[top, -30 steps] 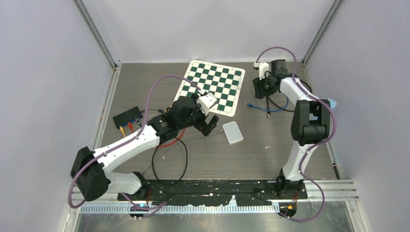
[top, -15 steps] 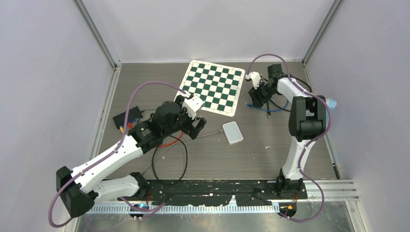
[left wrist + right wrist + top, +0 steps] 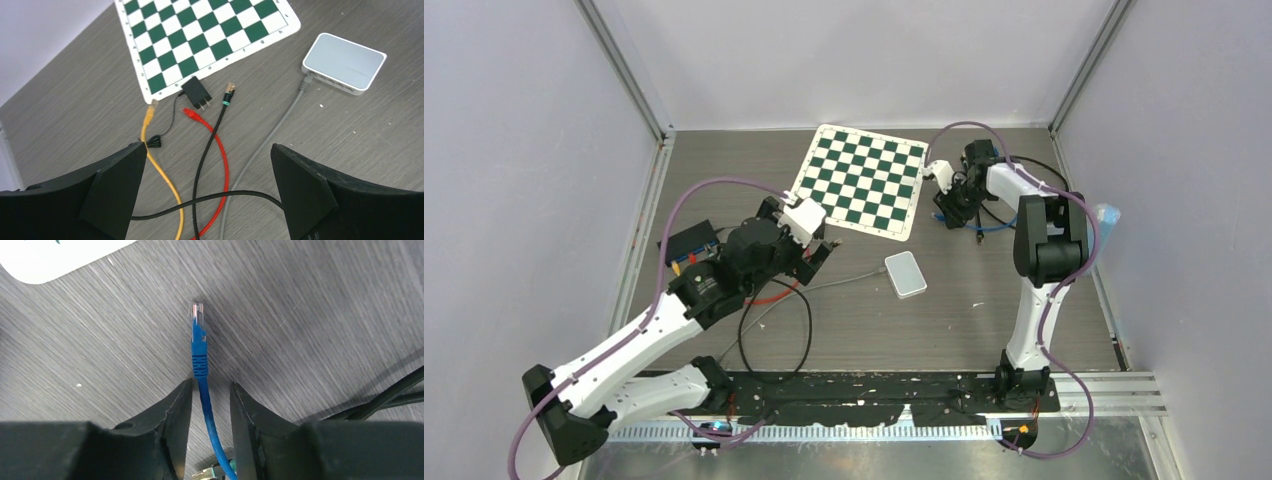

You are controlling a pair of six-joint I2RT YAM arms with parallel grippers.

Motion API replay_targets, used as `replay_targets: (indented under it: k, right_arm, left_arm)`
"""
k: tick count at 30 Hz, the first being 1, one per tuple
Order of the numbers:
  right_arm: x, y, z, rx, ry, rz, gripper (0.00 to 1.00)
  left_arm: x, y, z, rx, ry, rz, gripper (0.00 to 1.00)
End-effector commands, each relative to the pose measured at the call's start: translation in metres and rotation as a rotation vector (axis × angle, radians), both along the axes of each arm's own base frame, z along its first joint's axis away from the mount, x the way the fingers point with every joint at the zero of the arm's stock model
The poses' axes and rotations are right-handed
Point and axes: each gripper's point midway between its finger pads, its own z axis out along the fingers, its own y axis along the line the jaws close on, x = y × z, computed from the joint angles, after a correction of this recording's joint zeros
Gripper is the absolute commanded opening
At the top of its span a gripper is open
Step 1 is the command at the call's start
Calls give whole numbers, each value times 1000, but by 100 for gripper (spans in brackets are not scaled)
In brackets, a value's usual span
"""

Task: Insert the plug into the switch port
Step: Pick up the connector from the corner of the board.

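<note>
The blue cable's plug [image 3: 198, 315] lies flat on the table, its clear tip pointing away from my right gripper [image 3: 211, 385]. That gripper is low over the table at the back right [image 3: 947, 212]. Its jaws are narrowed around the blue cable just behind the plug's boot, with a gap still showing on the right side, so it is open. The white switch [image 3: 906, 274] sits mid-table with a grey cable in one port [image 3: 305, 85]. My left gripper [image 3: 209, 150] hangs wide open above loose cables, holding nothing.
A green-and-white chessboard mat [image 3: 864, 180] lies at the back. Yellow [image 3: 150, 112], red [image 3: 190, 114] and black [image 3: 228, 92] cable ends and a black power adapter [image 3: 196, 92] lie under the left gripper. A black switch [image 3: 689, 243] sits at the left.
The right gripper has come down and toward the front onto the blue cable and its jaws have narrowed around it. The left arm has drawn back to the left, away from the white switch.
</note>
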Motion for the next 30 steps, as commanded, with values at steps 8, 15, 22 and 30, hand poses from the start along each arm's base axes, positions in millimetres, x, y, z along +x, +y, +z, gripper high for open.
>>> replay_targets:
  k: [8, 15, 22, 30]
  right_arm:
    - [37, 6, 107, 18, -262, -75, 5]
    - [32, 22, 254, 170, -534, -201, 5]
    - [-14, 66, 322, 544, -471, -509, 5]
    - [-79, 142, 409, 1125, -445, -536, 5]
  left_arm:
    - [-4, 49, 20, 55, -148, 119, 99]
    - [-1, 53, 29, 2, -176, 166, 100]
    - [-4, 59, 49, -96, -181, 211, 98]
    - [-17, 74, 82, -209, -179, 247, 98]
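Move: The blue plug lies about 3 cm left and 1 cm ahead of the right hand, some 1 cm below it, its cable between the open fingertips. At about the same height, the checkerboard's near corner is 11 cm left and 4 cm back, the black plug 6 cm right and 3 cm back, the switch 12 cm left and 13 cm back. From the left hand the blue plug is roughly 30 cm right, 19 cm ahead and 23 cm down. The blue plug's cable is pinched just behind its boot as the right fingers close. The right hand then sweeps it up some 34 cm, late in the rise swinging left and back, while the wrist tilts nearly 60 degrees so the fingers point almost level, forward and left. The open left hand drifts about 6 cm left, also rising. ##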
